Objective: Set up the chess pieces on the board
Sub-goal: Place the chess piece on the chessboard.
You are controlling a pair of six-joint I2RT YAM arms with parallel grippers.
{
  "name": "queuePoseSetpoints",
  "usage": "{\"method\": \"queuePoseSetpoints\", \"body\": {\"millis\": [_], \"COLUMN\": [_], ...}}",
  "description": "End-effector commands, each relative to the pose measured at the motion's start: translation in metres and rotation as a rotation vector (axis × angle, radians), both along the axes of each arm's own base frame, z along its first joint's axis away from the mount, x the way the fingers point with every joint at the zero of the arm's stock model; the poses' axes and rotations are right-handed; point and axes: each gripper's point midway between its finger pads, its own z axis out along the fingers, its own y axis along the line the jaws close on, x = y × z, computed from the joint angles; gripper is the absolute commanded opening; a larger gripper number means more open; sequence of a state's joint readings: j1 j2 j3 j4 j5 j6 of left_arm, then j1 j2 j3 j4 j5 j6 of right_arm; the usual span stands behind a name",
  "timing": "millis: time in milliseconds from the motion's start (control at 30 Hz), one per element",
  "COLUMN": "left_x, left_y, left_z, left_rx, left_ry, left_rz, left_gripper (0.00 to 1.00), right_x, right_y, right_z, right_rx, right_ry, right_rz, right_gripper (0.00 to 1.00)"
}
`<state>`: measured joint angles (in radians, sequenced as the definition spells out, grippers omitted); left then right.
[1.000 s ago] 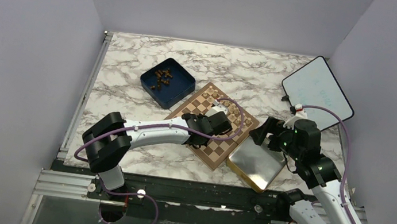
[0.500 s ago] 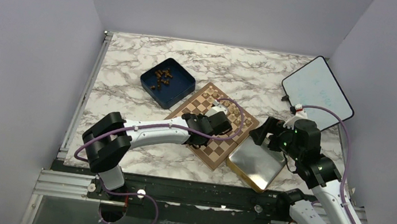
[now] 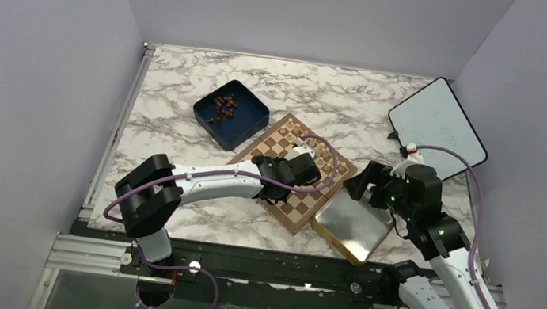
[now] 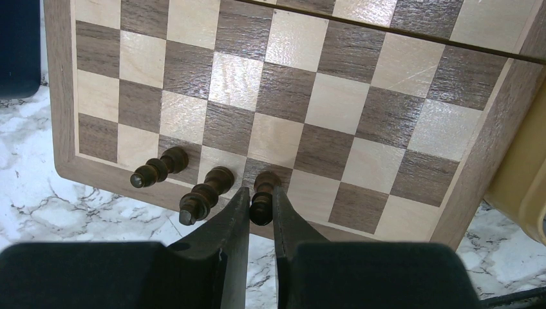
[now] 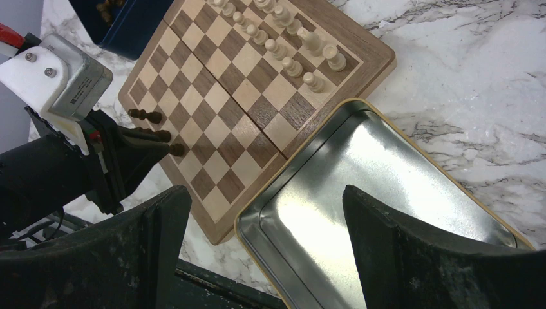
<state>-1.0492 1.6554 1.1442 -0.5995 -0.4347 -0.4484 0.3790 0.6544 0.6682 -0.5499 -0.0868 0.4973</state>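
Observation:
The board (image 4: 360, 109) lies at an angle on the marble table. Three dark chess pieces stand along its near edge row: one (image 4: 158, 168) at the left, one (image 4: 205, 193) beside it, and a third (image 4: 262, 196). My left gripper (image 4: 261, 193) is shut on that third piece, whose base rests on a dark square. In the right wrist view the same three dark pieces (image 5: 158, 135) stand in a row at the left fingers (image 5: 145, 151). My right gripper (image 5: 265, 192) hangs open over the metal tray (image 5: 386, 193), holding nothing.
A dark blue box (image 3: 230, 114) left of the board (image 3: 296, 209) holds several more dark pieces (image 3: 222, 106). Pale pieces (image 5: 283, 38) fill the board's far rows. The gold-rimmed tray (image 3: 353, 225) touches the board's right corner. A whiteboard (image 3: 438, 128) lies at the back right.

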Motion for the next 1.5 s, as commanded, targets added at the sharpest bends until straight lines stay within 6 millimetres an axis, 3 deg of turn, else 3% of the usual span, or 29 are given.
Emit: {"method": "queuePoseSetpoints", "body": {"millis": [0,733,1000,1233,1467], "left_x": [0.002,0.0,0.0,0.007,0.029], "left_y": [-0.005,0.002,0.001,-0.006,-0.009], "left_z": [0.002,0.0,0.002,0.023,0.067], "left_rx": [-0.008,0.01,0.007,-0.023,-0.074], "left_ry": [0.007,0.007,0.005,-0.023,-0.092], "left_rz": [0.002,0.016,0.014,0.007,0.029], "left_gripper": [0.15,0.16,0.35,0.38,0.44], "right_x": [-0.001,-0.001,-0.001,-0.001,-0.001], "right_y": [0.001,0.001,0.001,0.001,0.002], "right_z": [0.0,0.0,0.0,0.001,0.002], "right_rx": [0.002,0.005,0.004,0.005,0.006], "right_ry": [-0.007,-0.008,-0.009,-0.01,-0.01], "right_rz": [0.006,0.005,0.001,0.001,0.01], "right_gripper": [0.94,0.93,0.93,0.93,0.93]}}
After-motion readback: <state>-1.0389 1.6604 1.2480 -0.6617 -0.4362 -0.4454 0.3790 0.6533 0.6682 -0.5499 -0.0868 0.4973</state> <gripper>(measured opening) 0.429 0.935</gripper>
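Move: The left fingers are shut on the upper part of a dark chess piece that already stands on its dark square in the board's near-left edge row; its middle is about 2 cm below the hand point. The middle dark piece stands some 2 cm ahead and 3 cm to the left, and the end dark piece about 4 cm ahead and 5 cm to the left. From the right hand the gripped piece lies roughly 20 cm left, 1 cm ahead and 12 cm below. The left fingers keep their pinch on the dark piece's upper part while the hand holds still for most of a second, then open to a bit under half and let go of it. Barely shifting meanwhile, the hand then rises straight off the piece by about 3 cm, easing about 1 cm forward and to the right, with the wrist's tilt kept. ##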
